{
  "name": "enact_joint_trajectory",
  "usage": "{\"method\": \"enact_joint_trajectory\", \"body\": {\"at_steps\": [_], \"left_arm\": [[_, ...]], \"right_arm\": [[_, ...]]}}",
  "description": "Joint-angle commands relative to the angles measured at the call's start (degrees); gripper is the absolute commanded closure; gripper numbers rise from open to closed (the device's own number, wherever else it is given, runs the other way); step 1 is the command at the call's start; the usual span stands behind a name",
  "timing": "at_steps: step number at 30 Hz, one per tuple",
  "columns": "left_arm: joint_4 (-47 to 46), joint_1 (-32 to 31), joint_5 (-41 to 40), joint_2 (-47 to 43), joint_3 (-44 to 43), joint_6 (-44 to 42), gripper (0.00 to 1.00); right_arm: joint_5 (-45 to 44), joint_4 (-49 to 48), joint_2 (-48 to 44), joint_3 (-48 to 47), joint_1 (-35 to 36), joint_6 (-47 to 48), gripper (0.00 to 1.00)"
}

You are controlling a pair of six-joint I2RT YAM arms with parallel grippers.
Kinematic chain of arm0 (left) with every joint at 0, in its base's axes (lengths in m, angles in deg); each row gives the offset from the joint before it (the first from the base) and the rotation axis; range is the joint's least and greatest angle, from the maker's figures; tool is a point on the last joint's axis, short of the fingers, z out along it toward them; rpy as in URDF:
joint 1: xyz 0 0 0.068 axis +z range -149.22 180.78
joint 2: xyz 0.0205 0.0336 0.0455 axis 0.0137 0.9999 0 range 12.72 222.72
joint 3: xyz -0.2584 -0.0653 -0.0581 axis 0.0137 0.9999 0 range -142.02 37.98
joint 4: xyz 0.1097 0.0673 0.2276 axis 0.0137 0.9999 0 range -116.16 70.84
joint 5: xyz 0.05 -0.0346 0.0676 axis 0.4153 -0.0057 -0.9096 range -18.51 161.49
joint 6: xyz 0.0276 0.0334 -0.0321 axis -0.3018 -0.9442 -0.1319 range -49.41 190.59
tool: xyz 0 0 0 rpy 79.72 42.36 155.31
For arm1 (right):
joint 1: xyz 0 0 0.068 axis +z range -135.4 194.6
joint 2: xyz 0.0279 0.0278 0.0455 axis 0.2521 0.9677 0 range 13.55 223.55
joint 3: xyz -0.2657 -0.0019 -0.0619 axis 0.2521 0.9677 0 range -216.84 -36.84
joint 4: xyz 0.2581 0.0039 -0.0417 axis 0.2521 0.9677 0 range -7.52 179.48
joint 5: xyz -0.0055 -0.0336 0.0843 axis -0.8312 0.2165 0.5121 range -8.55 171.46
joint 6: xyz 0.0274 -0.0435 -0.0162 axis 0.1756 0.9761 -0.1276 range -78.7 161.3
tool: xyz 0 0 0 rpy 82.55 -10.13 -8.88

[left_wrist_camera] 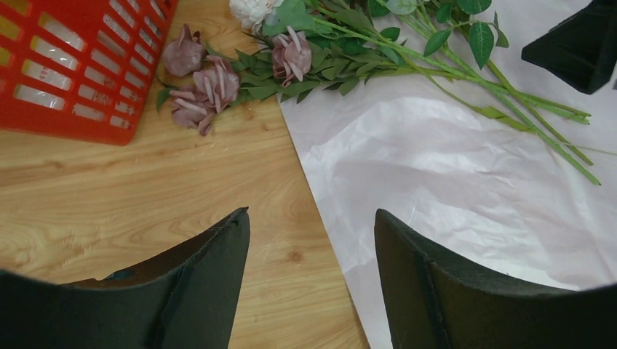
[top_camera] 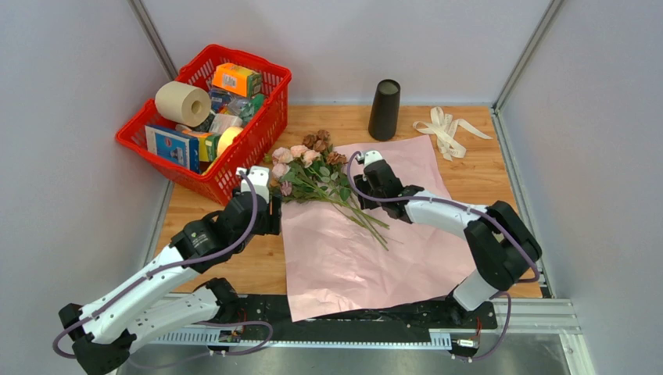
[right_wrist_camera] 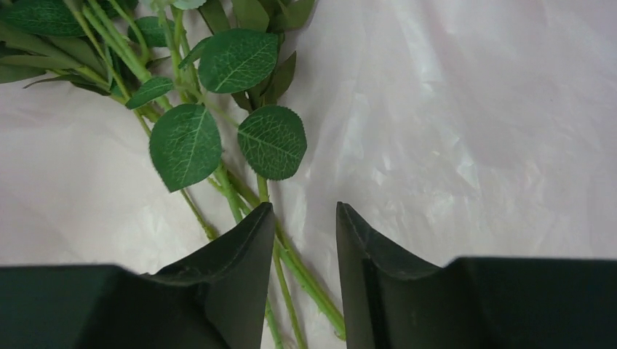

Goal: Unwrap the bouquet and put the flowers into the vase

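The flowers (top_camera: pixel 313 168) lie loose on the unfolded pink paper sheet (top_camera: pixel 367 250), blooms toward the red basket and stems (right_wrist_camera: pixel 305 282) running to the sheet's middle. The black vase (top_camera: pixel 384 109) stands upright at the back of the table. My right gripper (top_camera: pixel 361 187) is low over the stems; in the right wrist view (right_wrist_camera: pixel 304 207) its jaws stand partly apart with a few stems lying between them, not pinched. My left gripper (top_camera: pixel 264 187) hovers at the sheet's left edge, near the mauve blooms (left_wrist_camera: pixel 211 83), wide open (left_wrist_camera: pixel 313 214) with nothing in it.
A red basket (top_camera: pixel 234 160) full of household items stands at the back left, close to the blooms. The cream ribbon (top_camera: pixel 446 129) lies untied at the back right, beside the vase. Grey walls close in both sides and the back.
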State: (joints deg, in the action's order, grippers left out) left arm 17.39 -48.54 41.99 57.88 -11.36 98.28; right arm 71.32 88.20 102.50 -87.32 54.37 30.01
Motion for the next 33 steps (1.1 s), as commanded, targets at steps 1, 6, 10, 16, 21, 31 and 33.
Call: {"method": "enact_joint_trajectory", "body": {"at_steps": [1, 6, 10, 16, 21, 31, 33], "left_arm": [[0.2, 0.0, -1.2, -4.3, 1.0, -1.8, 0.28], [0.2, 0.0, -2.6, -5.5, 1.2, -1.8, 0.28], [0.5, 0.1, -3.1, -4.8, 1.1, -1.8, 0.28], [1.1, 0.0, -3.7, -3.9, 0.8, -1.6, 0.27], [1.5, 0.0, -4.8, -3.9, 0.8, -1.1, 0.27], [3.0, 0.0, -7.9, -4.4, 0.6, 0.4, 0.28], [3.0, 0.0, -7.9, -4.8, 0.7, 0.4, 0.27]], "right_arm": [[7.3, -5.2, 4.6, -4.8, -2.1, 1.7, 0.62], [12.5, -5.2, 8.5, -6.4, -3.3, 1.6, 0.66], [13.8, -6.9, 10.1, -6.7, -3.3, 1.4, 0.67], [12.4, -7.1, 12.4, -7.5, -3.3, 1.5, 0.71], [12.2, -7.3, 14.0, -7.6, -3.3, 1.2, 0.72], [12.0, -6.9, 12.9, -7.3, -3.3, 1.8, 0.92], [11.6, -6.9, 10.9, -6.8, -3.3, 1.9, 0.94]]}}
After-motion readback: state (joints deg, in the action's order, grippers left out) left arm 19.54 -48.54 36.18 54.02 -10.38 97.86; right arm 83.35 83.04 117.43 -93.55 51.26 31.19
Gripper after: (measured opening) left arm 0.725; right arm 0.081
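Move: Right gripper: the flower stems to be gripped lie about 5 cm below, some 3 cm to the left and 2 cm ahead. The peach flower heads are roughly 12 cm ahead and 14 cm to the left. The loose stem ends are some 9 cm back and 5 cm to the right, and the dark vase stands about 17 cm ahead and 5 cm right. From the left gripper, the grip spot is some 12 cm ahead, 18 cm to the right and 19 cm lower. Lower the half-open right gripper about 5 cm onto the flower stems, easing it some 3 cm left and 2 cm forward while tipping the fingers roughly 10 degrees steeper. Keep narrowing the fingers on the way, then, once low, shut them to pinch the stem below the leaves. Let the open left gripper drift slightly left, clear of the bouquet. ##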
